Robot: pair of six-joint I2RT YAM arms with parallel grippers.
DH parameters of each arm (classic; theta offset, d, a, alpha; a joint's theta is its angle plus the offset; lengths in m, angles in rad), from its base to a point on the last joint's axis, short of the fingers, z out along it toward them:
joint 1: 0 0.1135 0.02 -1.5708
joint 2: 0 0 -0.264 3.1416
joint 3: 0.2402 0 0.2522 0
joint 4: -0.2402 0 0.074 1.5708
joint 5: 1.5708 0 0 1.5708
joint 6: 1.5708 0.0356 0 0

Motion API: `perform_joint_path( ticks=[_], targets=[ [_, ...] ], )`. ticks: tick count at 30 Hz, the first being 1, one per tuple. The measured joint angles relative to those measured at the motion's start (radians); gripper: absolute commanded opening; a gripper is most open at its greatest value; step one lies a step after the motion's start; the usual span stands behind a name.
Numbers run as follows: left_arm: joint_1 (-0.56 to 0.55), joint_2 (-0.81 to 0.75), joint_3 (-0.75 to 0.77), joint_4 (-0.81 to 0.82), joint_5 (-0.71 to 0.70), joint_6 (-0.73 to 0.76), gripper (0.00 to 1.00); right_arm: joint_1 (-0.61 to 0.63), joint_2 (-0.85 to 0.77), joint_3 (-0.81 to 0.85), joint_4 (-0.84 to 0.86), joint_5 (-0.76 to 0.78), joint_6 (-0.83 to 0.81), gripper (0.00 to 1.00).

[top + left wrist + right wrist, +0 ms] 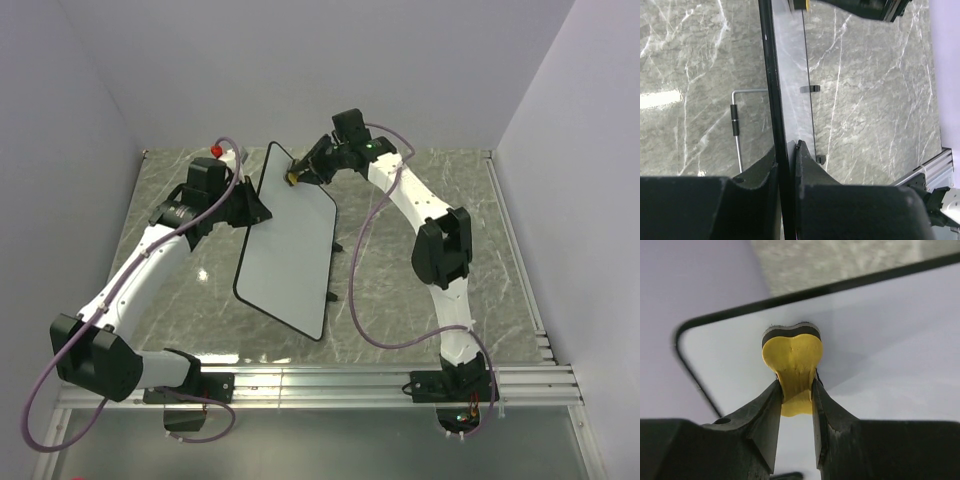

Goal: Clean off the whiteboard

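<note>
The whiteboard [288,246] is a white board with a thin black rim, held tilted up off the table. No marks show on its face. My left gripper [252,208] is shut on its left edge; in the left wrist view the black rim [775,100] runs between my fingers [812,170]. My right gripper [303,170] is shut on the yellow bone-shaped eraser [793,360], whose dark felt end presses the board's face [890,335] near its far rounded corner. The eraser also shows in the top view [292,177].
Grey marble tabletop [400,300] with walls at the back and sides. An aluminium rail [330,385] runs along the near edge. The board's wire stand [737,130] and small black feet [810,89] show in the left wrist view.
</note>
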Motion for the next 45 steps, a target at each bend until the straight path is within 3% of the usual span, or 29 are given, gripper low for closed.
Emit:
perform_joint_path(
  ticks=[7, 13, 17, 23, 25, 28, 31, 33, 36, 41, 45],
  targets=[
    [0.000, 0.024, 0.021, -0.004, -0.005, -0.010, 0.00, 0.000, -0.003, -0.028, 0.129, -0.030, 0.057, 0.00],
    [-0.001, 0.035, 0.039, -0.006, 0.012, -0.009, 0.00, -0.019, -0.196, -0.411, 0.292, 0.005, 0.044, 0.00],
    [-0.024, 0.050, 0.048, 0.014, 0.048, 0.017, 0.00, -0.061, -0.335, -0.639, 0.174, 0.142, -0.023, 0.00],
    [-0.029, 0.050, 0.048, 0.016, 0.066, 0.036, 0.00, -0.189, -0.456, -0.774, 0.000, 0.367, -0.141, 0.01],
    [-0.029, 0.050, 0.048, 0.016, 0.066, 0.036, 0.00, -0.219, -0.482, -0.832, -0.016, 0.418, -0.171, 0.09],
    [-0.029, 0.050, 0.048, 0.016, 0.061, 0.036, 0.00, -0.241, -0.506, -0.943, -0.025, 0.452, -0.205, 0.41],
    [-0.029, 0.050, 0.048, 0.014, 0.054, 0.034, 0.03, -0.258, -0.500, -1.024, -0.044, 0.462, -0.238, 0.56],
    [-0.030, 0.050, 0.050, 0.011, 0.045, 0.030, 0.10, -0.266, -0.496, -1.052, -0.048, 0.464, -0.260, 0.66],
    [-0.035, 0.053, 0.061, -0.005, 0.028, 0.027, 0.22, -0.273, -0.495, -1.059, -0.047, 0.466, -0.284, 0.76],
    [-0.045, 0.078, 0.100, -0.103, -0.071, 0.072, 0.40, -0.282, -0.496, -1.036, -0.057, 0.468, -0.321, 0.77],
    [-0.049, 0.089, 0.116, -0.175, -0.123, 0.090, 0.41, -0.291, -0.513, -0.986, -0.073, 0.468, -0.343, 0.78]
  ],
)
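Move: The yellow eraser is already in the right fingers at the whiteboard's far corner. Its set-down spot, bare table right of the board, lies about 14 cm back, 27 cm to the right and 20 cm below; the tilted board's middle is some 13 cm back, 2 cm left and 10 cm below that hand. From the left hand on the board's left edge, the board's middle is about 2 cm back, 6 cm right and 11 cm down, the spot roughly 3 cm back, 35 cm right and 21 cm down. The eraser comes off the board's far corner: the right hand rises slightly, then sweeps some 27 cm right, back and down to the table, its fingers tipping to point down, opens wide and lifts about 2.5 cm. The left hand shifts 2 cm right, then goes left and down about 3 cm each way, rolling and parting its fingers around the board's edge. ##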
